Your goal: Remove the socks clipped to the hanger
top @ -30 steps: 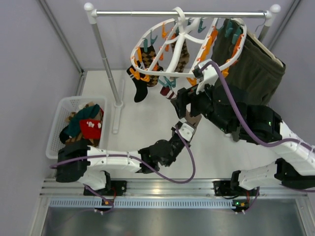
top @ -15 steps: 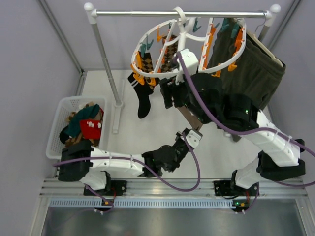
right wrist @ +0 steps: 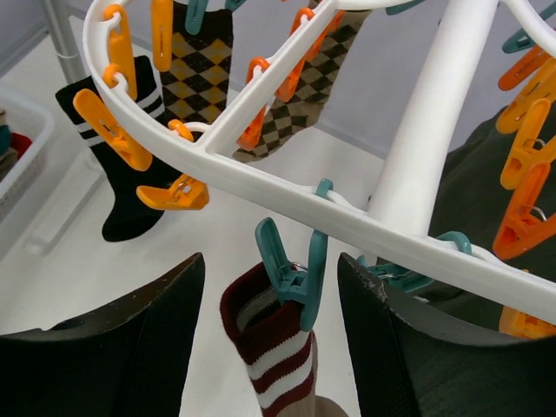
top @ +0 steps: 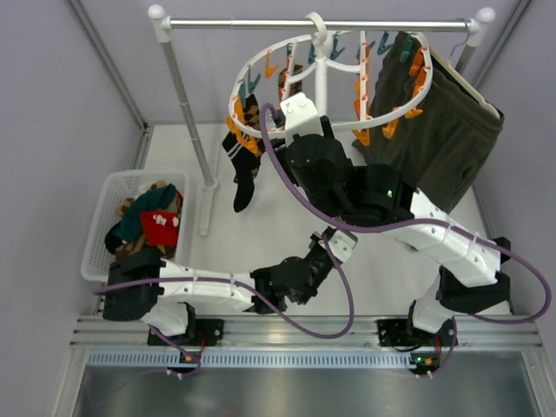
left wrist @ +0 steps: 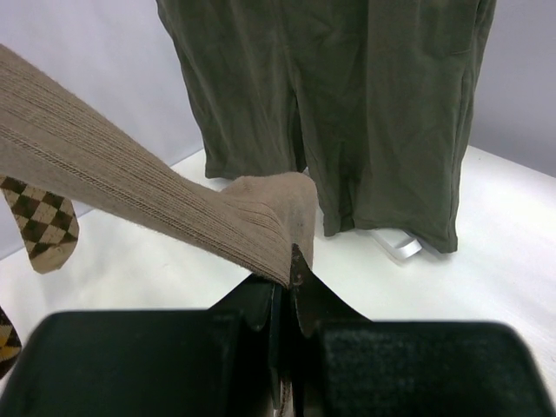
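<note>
The round white hanger [right wrist: 261,187] fills the right wrist view; in the top view the hanger [top: 261,65] hangs from the rail. A teal clip [right wrist: 291,274] grips a tan sock's red-and-white cuff [right wrist: 269,347]. My right gripper [right wrist: 271,295] is open, one finger on each side of that clip, not touching it. My left gripper [left wrist: 294,261] is shut on the toe end of the tan ribbed sock [left wrist: 174,208], which stretches up to the left. A black striped sock [right wrist: 130,191] and two argyle socks [right wrist: 198,74] [right wrist: 304,95] stay clipped.
Dark green shorts [top: 443,130] hang at the right end of the steel rail [top: 261,24]. A white basket [top: 117,191] holding several socks stands at the left. The hanger's thick centre post [right wrist: 426,148] is just right of my right gripper.
The right arm has swung left and back under the hanger, and its jaws have narrowed around the teal clip. The hanger has swung with it. The left gripper keeps its hold.
</note>
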Available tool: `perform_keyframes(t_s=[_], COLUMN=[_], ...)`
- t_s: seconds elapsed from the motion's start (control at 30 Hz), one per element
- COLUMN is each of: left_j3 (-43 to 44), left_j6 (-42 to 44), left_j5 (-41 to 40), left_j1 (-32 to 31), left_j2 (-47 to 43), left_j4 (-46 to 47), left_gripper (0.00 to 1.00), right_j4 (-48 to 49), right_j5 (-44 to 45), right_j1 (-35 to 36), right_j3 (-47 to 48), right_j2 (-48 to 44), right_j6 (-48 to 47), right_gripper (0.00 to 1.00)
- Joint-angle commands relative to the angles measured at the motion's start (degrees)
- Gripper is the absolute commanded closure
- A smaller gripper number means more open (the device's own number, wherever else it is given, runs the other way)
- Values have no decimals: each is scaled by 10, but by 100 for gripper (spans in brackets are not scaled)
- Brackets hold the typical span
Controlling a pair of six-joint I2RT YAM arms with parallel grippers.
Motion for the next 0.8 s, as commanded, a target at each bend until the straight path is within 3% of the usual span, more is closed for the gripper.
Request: perform_keyframes(t_s=[0.0,0.6,0.7,0.77], left_j3=[13,21,22,21], left_j6=[1,0,1,-2], left_j5=[1,-3,-4,-6], left_j1=[-5,-10,-10,-10], left_j2=[-2,10,11,12], left_j4=[17,17,17,17], left_gripper=[100,100,100,100], right_j4=[2,50,58,62], right_j5=[54,87,89,90], right_j1=[-7,-23,-23,-24], right_j3=[21,-8,-13,-18], right_j2=[4,31,29,28], right_j6=[-17,-30,-45,-49], right_gripper=[40,49,57,74])
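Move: The teal clip gripping the striped brown sock sits about 3 cm ahead of the right fingers, 1 cm to their right and 2 cm lower. Along the rim, a second teal clip is some 5 cm to the right of it and 1 cm farther out, an orange clip about 6 cm to its left. The black sock hangs 7 cm left of the hand, 6 cm ahead, 8 cm lower. From the left hand the clip is roughly 11 cm ahead, 7 cm left and 15 cm higher. The right fingers come to pinch the two arms of the teal clip from both sides, narrowing from wide open to about a third open. To get there the hand eases forward some 2.5 cm, first edging right about 2 cm, then sinking about 1.5 cm and coming half of that way back left, turning roughly 10 degrees clockwise. The left hand stays in place and keeps its grip on the foot of the striped brown sock. ##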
